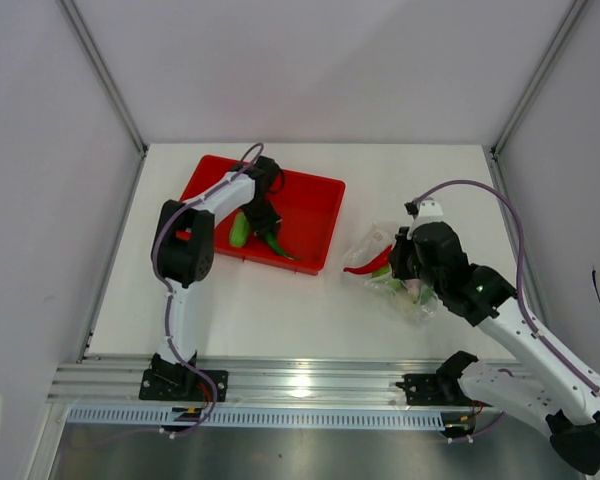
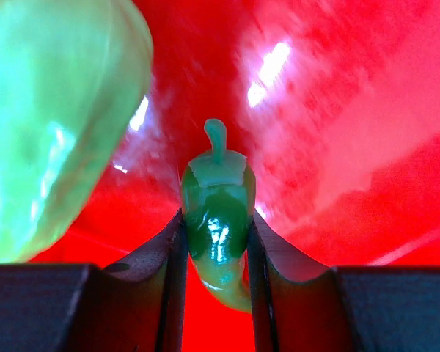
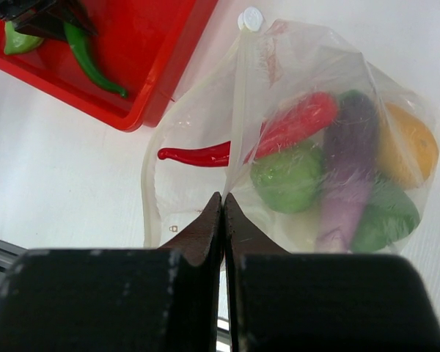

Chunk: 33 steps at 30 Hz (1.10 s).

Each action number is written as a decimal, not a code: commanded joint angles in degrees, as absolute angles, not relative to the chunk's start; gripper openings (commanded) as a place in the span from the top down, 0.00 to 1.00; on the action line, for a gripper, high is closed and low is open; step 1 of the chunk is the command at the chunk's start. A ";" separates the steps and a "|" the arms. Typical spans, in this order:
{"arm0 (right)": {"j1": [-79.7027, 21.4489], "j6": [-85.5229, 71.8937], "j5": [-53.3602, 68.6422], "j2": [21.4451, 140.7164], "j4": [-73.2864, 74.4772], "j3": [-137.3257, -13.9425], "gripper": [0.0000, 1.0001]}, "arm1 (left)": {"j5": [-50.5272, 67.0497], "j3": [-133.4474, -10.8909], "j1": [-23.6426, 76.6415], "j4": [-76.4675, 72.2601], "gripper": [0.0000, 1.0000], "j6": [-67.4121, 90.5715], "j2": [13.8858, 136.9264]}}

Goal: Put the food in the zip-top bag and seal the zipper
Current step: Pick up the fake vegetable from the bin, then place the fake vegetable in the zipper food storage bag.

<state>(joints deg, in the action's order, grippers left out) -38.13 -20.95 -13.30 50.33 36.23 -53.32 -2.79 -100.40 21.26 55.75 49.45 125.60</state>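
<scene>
In the red tray point(image 1: 315, 190), my left gripper point(image 1: 263, 222) reaches down. In the left wrist view its jaws point(image 2: 215, 242) press both sides of a dark green chili point(image 2: 218, 220). A larger pale green vegetable point(image 2: 51, 125) lies just left of it. My right gripper point(image 3: 224, 196) is shut on the rim strip of the clear zip-top bag point(image 3: 315, 88), whose mouth faces the tray. Inside the bag are a purple eggplant point(image 3: 348, 169), a yellow-orange fruit point(image 3: 407, 147) and green pieces point(image 3: 290, 176). A red chili point(image 3: 205, 155) pokes out of the bag's mouth.
The red tray point(image 3: 154, 44) stands at the back left, its near rim a short way from the bag point(image 1: 400, 280). White walls with metal posts close in the table on three sides. An aluminium rail runs along the near edge.
</scene>
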 commanded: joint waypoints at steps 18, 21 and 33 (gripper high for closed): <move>-36.39 -27.42 -15.47 52.47 40.34 -56.16 1.00 | 33.47 -85.26 34.36 26.11 0.85 40.17 96.24; -35.95 -27.95 -14.16 52.47 40.08 -55.72 1.00 | 37.61 -83.41 36.38 21.72 0.85 39.29 95.72; -36.03 -28.65 -11.95 51.07 40.08 -57.48 1.00 | 43.39 -87.09 42.54 16.98 0.87 40.08 101.77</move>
<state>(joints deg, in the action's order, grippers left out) -36.14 -27.62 -12.53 52.47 40.12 -54.46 38.26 -84.03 41.45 20.58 41.04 100.07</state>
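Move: The left fingers, pointing straight down, already pinch the green chili near its stem. The bag's open mouth lies some 27 cm to the right, 11 cm back and 10 cm higher, with the red chili in it about 23 cm right, 10 cm back and 3 cm up. The pale green vegetable is 6 cm left, level; the bin's right wall is 14 cm right, level. From the right hand, pinching the upper edge, the mouth is some 4 cm left, 2 cm ahead, 8 cm below. Keeping its pinch on the green chili, the left hand first climbs steeply out of the bin, then swings right and back over the right-hand wall towards the bag's mouth, ending about 22 cm right, 20 cm up and 14 cm back. On the way the wrist swings the fingers some 60 degrees from pointing down to pointing right and turns clockwise, while the right hand keeps its pinch on the bag's edge and sinks about 1.5 cm. ##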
